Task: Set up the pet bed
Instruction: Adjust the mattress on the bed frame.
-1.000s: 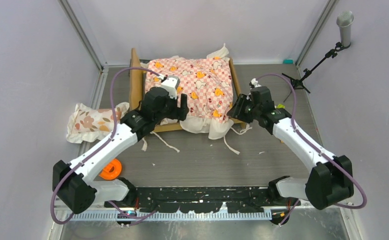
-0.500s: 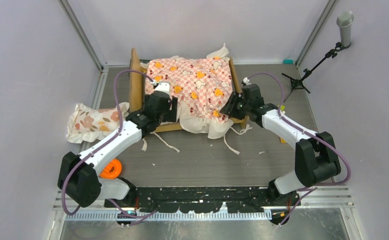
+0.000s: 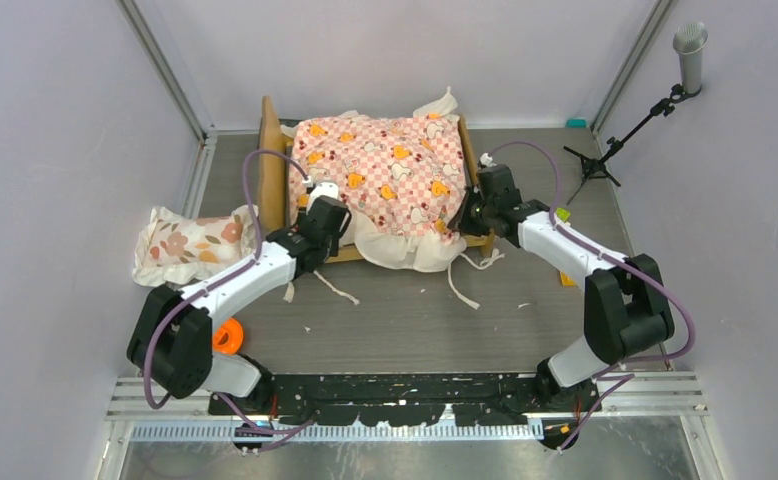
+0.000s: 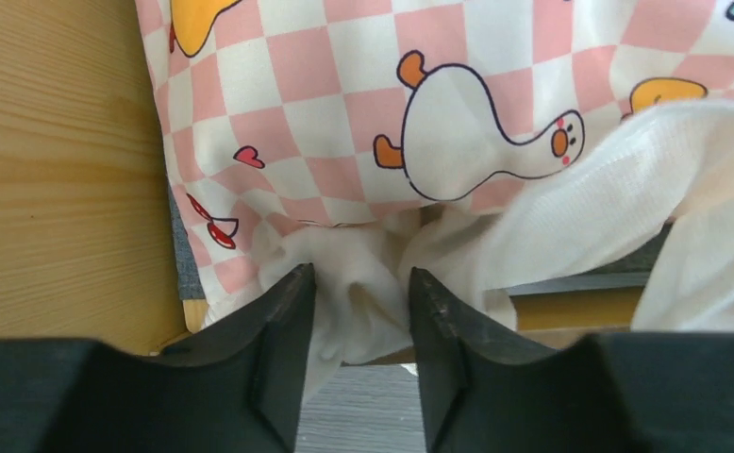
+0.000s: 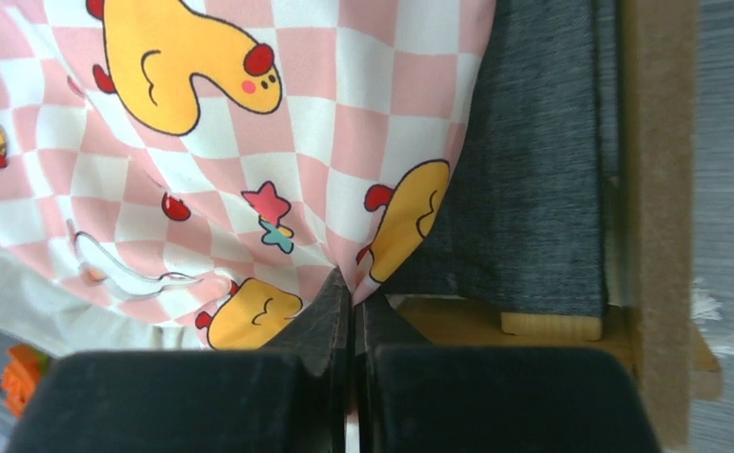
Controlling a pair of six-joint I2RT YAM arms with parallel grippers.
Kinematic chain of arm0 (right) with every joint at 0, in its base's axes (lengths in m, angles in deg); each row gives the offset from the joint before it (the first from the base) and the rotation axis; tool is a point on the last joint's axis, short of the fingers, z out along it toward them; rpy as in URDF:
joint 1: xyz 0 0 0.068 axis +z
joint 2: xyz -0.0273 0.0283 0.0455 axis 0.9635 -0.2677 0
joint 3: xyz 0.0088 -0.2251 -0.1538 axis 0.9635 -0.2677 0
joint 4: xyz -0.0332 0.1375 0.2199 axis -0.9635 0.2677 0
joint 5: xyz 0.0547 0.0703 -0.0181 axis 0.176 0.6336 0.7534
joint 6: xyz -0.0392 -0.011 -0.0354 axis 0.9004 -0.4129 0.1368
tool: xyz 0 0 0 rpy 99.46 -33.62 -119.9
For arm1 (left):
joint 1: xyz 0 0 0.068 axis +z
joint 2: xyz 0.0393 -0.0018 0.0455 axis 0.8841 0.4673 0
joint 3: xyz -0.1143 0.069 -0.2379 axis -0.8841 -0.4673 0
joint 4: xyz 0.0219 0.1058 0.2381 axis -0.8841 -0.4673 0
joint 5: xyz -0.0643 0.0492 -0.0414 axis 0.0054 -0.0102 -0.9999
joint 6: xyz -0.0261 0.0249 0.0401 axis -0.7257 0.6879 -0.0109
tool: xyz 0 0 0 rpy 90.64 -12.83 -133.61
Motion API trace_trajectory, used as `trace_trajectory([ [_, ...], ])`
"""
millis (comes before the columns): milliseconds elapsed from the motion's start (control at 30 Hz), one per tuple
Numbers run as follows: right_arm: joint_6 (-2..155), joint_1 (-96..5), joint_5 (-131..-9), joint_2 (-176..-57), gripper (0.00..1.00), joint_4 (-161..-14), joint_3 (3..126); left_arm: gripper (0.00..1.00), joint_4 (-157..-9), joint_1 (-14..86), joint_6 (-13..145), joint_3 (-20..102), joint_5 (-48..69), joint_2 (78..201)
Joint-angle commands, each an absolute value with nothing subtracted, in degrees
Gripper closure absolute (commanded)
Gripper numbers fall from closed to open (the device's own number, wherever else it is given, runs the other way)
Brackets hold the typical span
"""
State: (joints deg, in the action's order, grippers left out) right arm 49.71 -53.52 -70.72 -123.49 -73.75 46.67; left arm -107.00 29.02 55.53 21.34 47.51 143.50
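The pet bed (image 3: 270, 160), a tan wooden frame with a dark grey mattress (image 5: 533, 170), stands at the back middle of the table. A pink-checkered sheet (image 3: 385, 165) with a white ruffle lies draped over it. My left gripper (image 3: 327, 205) is at the bed's near left corner. In the left wrist view its jaws (image 4: 361, 274) stand partly apart with the white ruffle (image 4: 363, 283) bunched between them, next to the wooden headboard (image 4: 52, 160). My right gripper (image 3: 470, 212) is at the near right corner. There it (image 5: 352, 283) is shut, pinching the sheet's edge (image 5: 250, 123) beside the bare mattress strip.
A floral ruffled pillow (image 3: 187, 243) lies on the table left of the bed. An orange spool (image 3: 227, 335) sits by the left arm's base. A black stand (image 3: 615, 140) with a microphone is at the back right. White ties (image 3: 460, 285) trail in front of the bed.
Both arms have reached in to the bed's near corners. The right jaws closed on the sheet's edge. The left jaws narrowed around the white ruffle.
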Motion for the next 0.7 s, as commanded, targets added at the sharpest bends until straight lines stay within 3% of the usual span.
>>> trace_trajectory([
  [0,54.3,-53.1,-81.0,-123.7,0.99,-67.6,51.6,0.63,-109.1,29.3,54.2,21.2,52.6,145.7],
  [133,56.8,-52.6,-88.8,-123.3,0.99,-63.1,53.7,0.87,-109.6,30.0,53.2,20.8,53.3,146.1],
  [200,58.1,-52.4,-93.1,-123.4,0.99,-61.2,54.6,0.94,-109.8,30.2,52.9,20.5,53.9,145.9],
  [367,61.4,-52.4,-100.3,-124.6,0.99,-58.3,56.5,1.00,-111.2,30.4,51.7,19.9,56.1,144.5],
  [667,64.4,-52.3,-105.7,-127.1,0.99,-56.4,59.8,1.00,-111.5,30.5,51.5,17.8,56.3,140.3],
])
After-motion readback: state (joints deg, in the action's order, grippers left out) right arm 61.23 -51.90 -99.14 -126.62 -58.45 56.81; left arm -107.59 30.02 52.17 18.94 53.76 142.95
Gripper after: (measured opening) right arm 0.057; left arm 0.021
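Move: The left hand's half-open fingers straddle white border cloth, with the mattress's near-left corner about 4 cm to the left and 1 cm farther out; the headboard's near end is roughly 9 cm left and 2 cm ahead, slightly below. The right hand already pinches the mattress's near-right cover. The frame's near-right corner lies some 10 cm to its right, 1 cm back and 4 cm lower, with the tie cord's end about 12 cm right, 3 cm back and 9 cm down. Keeping its pinch on the near-right part of the cover, the right hand pulls it about 8 cm to the right and slightly forward, up to the inside of the frame's near-right corner, while the wrist rolls some 30 degrees, left side dropping. Meanwhile the left hand closes fully on the white border cloth by the near-left corner, sinking slightly as it shuts, and eases about 3 cm left towards the headboard with a small counter-clockwise turn. ##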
